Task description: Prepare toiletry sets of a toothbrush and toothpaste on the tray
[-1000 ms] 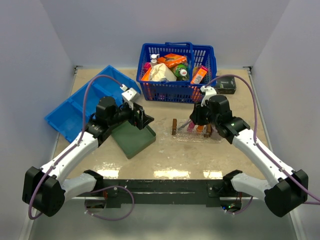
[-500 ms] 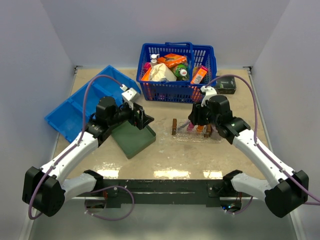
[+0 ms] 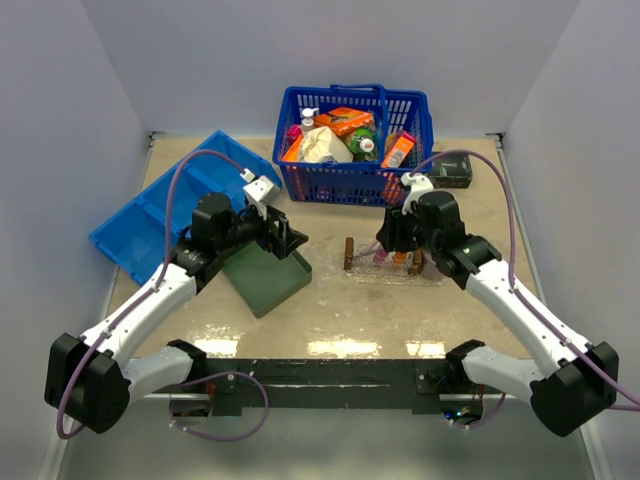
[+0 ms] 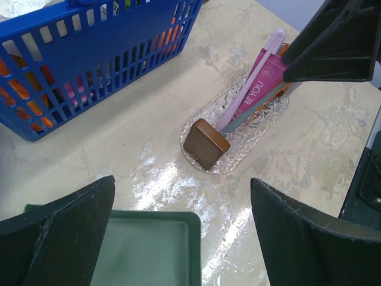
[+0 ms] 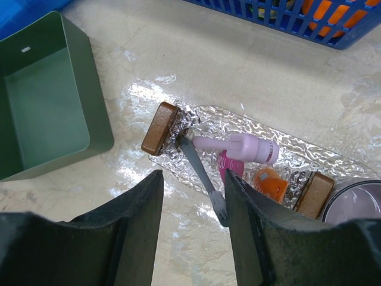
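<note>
The clear tray (image 5: 297, 156) with brown wooden handles lies on the table, also in the left wrist view as tray (image 4: 253, 134) and from above as tray (image 3: 395, 270). On it lie a pink toothbrush (image 5: 238, 145), a pink toothpaste tube (image 5: 228, 164), an orange toothpaste tube (image 5: 269, 182) and a grey toothbrush (image 5: 199, 170) whose head pokes past the tray's edge. My right gripper (image 5: 191, 179) hangs open just above the grey toothbrush, holding nothing. My left gripper (image 4: 181, 196) is wide open and empty over the corner of the green tray (image 4: 149, 250).
A blue basket (image 3: 355, 140) full of packets stands behind the tray. A blue divided bin (image 3: 160, 215) lies at the left. A purple mug (image 5: 357, 202) stands right against the tray's far handle. A small dark box (image 3: 452, 175) sits at the back right.
My right gripper's jaws have spread wider above the tray, with the grey toothbrush lying free beneath them. The left arm has not moved.
</note>
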Robot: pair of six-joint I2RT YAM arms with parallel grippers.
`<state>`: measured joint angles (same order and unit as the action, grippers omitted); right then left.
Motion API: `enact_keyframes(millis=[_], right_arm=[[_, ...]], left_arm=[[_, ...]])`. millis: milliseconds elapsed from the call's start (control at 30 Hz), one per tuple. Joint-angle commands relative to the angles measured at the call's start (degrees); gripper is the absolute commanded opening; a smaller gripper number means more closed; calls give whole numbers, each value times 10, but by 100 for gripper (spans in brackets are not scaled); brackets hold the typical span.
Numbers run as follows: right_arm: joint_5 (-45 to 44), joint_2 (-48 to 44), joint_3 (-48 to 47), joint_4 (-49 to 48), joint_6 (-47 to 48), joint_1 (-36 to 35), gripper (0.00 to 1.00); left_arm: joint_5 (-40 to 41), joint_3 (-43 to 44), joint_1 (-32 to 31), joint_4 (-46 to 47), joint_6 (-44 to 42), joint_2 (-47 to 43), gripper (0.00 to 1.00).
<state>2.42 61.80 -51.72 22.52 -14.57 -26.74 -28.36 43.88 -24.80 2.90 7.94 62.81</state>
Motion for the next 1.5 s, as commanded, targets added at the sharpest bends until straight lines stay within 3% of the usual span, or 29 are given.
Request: enact_keyframes(millis=[0, 500, 867, 1100, 1333, 1467], right_arm=[[-11, -19, -26, -2, -7, -4, 49], [-7, -30, -40, -1, -13, -6, 50], [9, -40, -55, -10, -24, -6, 68], [8, -26, -65, -33, -28, 11, 74], [37, -19, -58, -57, -35, 116, 75], [10, -33, -56, -60, -45, 150, 75]], left_arm=[[-11, 3, 2, 24, 3, 3, 99], [-15, 3, 2, 23, 4, 5, 99], [1, 1, 2, 24, 5, -8, 99], [72, -4, 12, 22, 20, -27, 100], [198, -4, 45, 4, 60, -49, 100], [258, -5, 61, -2, 76, -71, 100]])
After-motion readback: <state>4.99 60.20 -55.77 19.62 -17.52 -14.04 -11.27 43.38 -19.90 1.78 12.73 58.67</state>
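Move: The grey toothbrush I have just let go of leans in the clear tray about 2 cm back and 2 cm left of my right hand, some 6 cm below it. The magenta tube leans right under that hand, the orange tube 4 cm to its right and 1 cm back, the mug some 12 cm right and 3 cm back. From my left hand the brush lies about 19 cm right and 2 cm back; the green box is 6 cm left and 5 cm back. With its fingers already parted, I lift my right hand about 5 cm almost straight up off the grey toothbrush, spreading the fingers wider as I rise, then swing it right and forward, clear of the tray. Late on, my left hand, still wide open and empty, sweeps left and somewhat forward, away from the clear tray, turning some 20 degrees counter-clockwise. ##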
